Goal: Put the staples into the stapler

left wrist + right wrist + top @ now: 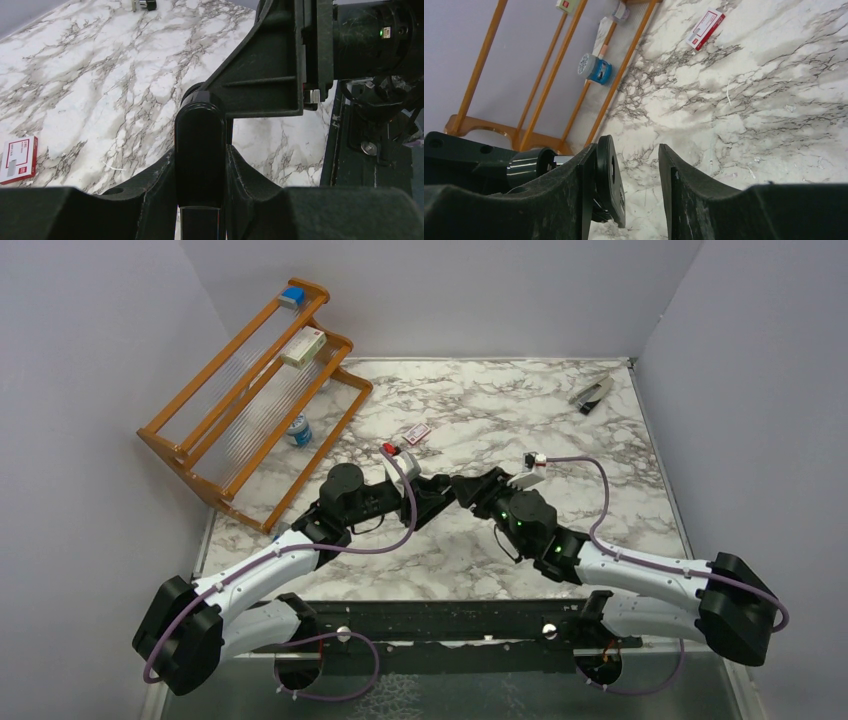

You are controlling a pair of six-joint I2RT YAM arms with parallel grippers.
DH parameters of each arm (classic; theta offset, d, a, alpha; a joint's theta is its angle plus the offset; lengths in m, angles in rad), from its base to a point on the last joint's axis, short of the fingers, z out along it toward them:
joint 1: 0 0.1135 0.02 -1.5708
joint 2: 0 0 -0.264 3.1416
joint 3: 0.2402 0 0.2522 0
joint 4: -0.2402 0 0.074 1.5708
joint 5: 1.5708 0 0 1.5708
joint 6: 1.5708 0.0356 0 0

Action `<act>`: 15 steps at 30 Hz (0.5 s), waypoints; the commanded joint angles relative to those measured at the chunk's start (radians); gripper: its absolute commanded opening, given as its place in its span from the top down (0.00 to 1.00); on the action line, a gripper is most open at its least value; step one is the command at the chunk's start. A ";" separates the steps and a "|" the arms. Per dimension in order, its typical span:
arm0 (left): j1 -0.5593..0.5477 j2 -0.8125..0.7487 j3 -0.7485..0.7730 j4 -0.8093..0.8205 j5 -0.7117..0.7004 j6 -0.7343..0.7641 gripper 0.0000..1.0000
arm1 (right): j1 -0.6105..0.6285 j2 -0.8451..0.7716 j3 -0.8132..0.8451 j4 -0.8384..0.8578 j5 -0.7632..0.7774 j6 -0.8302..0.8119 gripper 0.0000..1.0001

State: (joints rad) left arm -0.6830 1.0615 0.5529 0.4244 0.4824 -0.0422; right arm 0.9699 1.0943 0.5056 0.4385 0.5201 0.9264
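Note:
My left gripper (200, 157) is shut on the black stapler (199, 135), which stands upright between its fingers over the middle of the table. From the right, my right gripper (629, 150) reaches the same stapler. A flat black part of the stapler (614, 180) lies against its left finger (586, 200), and a gap stays before the other finger (676, 195), so it is open. In the top view both grippers (440, 498) (472, 490) meet at the centre. A red-and-white staples packet (415, 433) (705, 22) (19, 159) lies flat on the marble behind them. The staples themselves are out of view.
A wooden rack (250, 400) stands at the back left with small boxes on it and a grey-lidded blue jar (595, 68) at its foot. A light grey stapler-like tool (592, 392) lies at the back right corner. Grey walls close the table on three sides.

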 commanded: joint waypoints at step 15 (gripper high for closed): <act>-0.007 -0.095 -0.009 0.193 -0.021 -0.063 1.00 | -0.030 -0.004 -0.017 0.070 -0.041 0.087 0.99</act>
State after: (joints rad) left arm -0.6849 1.0458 0.5419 0.4725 0.4767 -0.0776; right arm 0.9688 1.1271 0.5034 0.5236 0.4431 0.9718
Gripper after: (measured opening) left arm 0.354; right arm 0.079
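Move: The left hand already holds the stapler. Its free end sticks out about 5 cm to that hand's right and 2 cm ahead, near finger height. From the right hand that end lies roughly 2 cm to the left, level fore and aft and in height, close by its left finger. The staple box lies on the table some 15 cm ahead of the right hand, 9 cm to its left and 17 cm lower. The right hand eases about 2 cm to the left onto the stapler's free end, dipping slightly and then rising about 1 cm above its starting height, while its half-open fingers shut from both sides and pinch that end. The left hand keeps its unchanged grip on the body and lifts about 1 cm with a slight roll, so both hands end up holding the stapler in the air between them. ##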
